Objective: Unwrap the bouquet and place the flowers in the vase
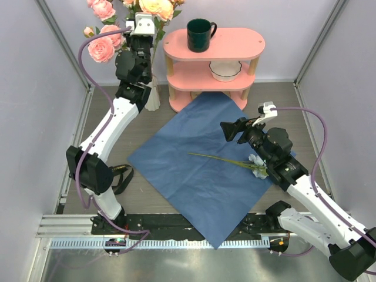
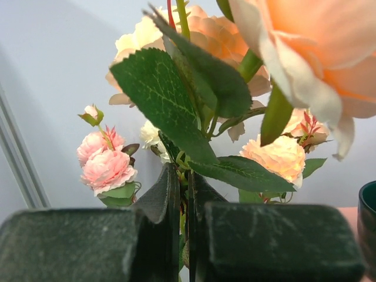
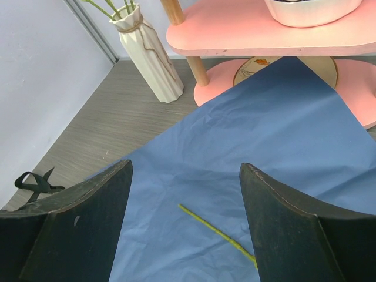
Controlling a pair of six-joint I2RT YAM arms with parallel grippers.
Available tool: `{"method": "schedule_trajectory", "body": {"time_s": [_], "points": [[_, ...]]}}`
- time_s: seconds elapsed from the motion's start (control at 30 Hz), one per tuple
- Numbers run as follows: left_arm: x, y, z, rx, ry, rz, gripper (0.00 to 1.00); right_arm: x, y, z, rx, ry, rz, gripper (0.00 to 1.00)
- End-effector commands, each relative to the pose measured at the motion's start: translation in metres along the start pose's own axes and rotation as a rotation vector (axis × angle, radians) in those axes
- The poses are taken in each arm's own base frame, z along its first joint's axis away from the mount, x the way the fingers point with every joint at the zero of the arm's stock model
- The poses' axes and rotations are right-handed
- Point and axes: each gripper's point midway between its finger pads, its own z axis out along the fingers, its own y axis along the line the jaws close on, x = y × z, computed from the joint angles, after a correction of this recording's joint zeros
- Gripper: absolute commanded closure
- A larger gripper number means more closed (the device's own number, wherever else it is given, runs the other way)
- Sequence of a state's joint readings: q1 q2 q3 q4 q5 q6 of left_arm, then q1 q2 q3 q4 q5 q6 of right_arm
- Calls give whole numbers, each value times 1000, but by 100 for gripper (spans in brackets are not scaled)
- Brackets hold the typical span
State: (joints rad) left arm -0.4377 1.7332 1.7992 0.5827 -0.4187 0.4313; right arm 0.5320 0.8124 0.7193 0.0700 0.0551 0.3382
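Note:
The cream ribbed vase (image 1: 153, 95) stands at the back left, and pink (image 1: 103, 49) and peach flowers (image 1: 156, 7) rise above it. My left gripper (image 2: 184, 194) is up among those blooms, shut on a green flower stem (image 2: 183, 226). The blue paper sheet (image 1: 200, 158) lies spread flat on the table. One flower (image 1: 226, 158) with a pale blue bloom (image 1: 257, 167) lies on it. My right gripper (image 3: 185, 166) hangs open above the sheet, and the tip of that stem (image 3: 217, 230) shows between its fingers, untouched. The vase (image 3: 150, 56) also shows in the right wrist view.
A pink three-tier shelf (image 1: 214, 59) stands at the back, with a dark green mug (image 1: 200, 34) on top and a white bowl (image 1: 225, 70) on the middle tier. The black ribbon (image 1: 120, 176) lies on the table left of the sheet. Grey walls close both sides.

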Motion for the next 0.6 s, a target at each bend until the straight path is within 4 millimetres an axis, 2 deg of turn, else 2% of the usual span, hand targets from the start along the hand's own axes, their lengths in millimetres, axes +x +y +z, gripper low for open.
{"method": "schedule_trajectory", "body": {"time_s": [0.0,0.1,0.23,0.33,0.43,0.47,0.53,0.57], "points": [[-17,14,7,-80,-60,-89,100,-1,-1,1,6,-14,-6,21],[-1,12,7,-93,-22,-85,100,1,-1,1,2,-12,0,21],[31,5,5,-115,41,-76,100,3,-1,0,-2,-9,3,21],[50,7,3,-151,82,-80,97,4,-1,0,-4,-9,7,21],[69,3,-1,-157,120,-81,80,5,0,0,-7,-5,9,21],[76,2,-3,-155,139,-73,67,6,-1,0,-7,-4,10,21],[86,1,-7,-165,174,-85,52,6,0,0,-9,-2,18,21],[91,1,-11,-164,202,-80,35,7,1,0,-11,1,21,21]]}}
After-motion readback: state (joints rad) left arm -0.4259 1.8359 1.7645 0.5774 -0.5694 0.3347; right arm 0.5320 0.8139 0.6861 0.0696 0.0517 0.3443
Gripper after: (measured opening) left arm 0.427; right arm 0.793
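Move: The left gripper, holding the peach flower by its stem, has the vase some 14 cm ahead and about 2 cm to its left, the vase's middle roughly 44 cm below. The green mug on the shelf top is about 20 cm to the right, 17 cm ahead and 20 cm lower; the vase's pink roses are about 14 cm left, 8 cm ahead and 8 cm below. From the idle right gripper, the vase is around 35 cm ahead, 33 cm left and 19 cm below. Lower the left gripper about 8 cm, easing it some 4 cm forward as it sinks towards the vase, with the peach flower's stem still pinched for most of the way. Tip the fingers down by roughly 10 degrees from their upward slant, then, still sinking, open them to not quite half so the stem is let go above the vase mouth. ##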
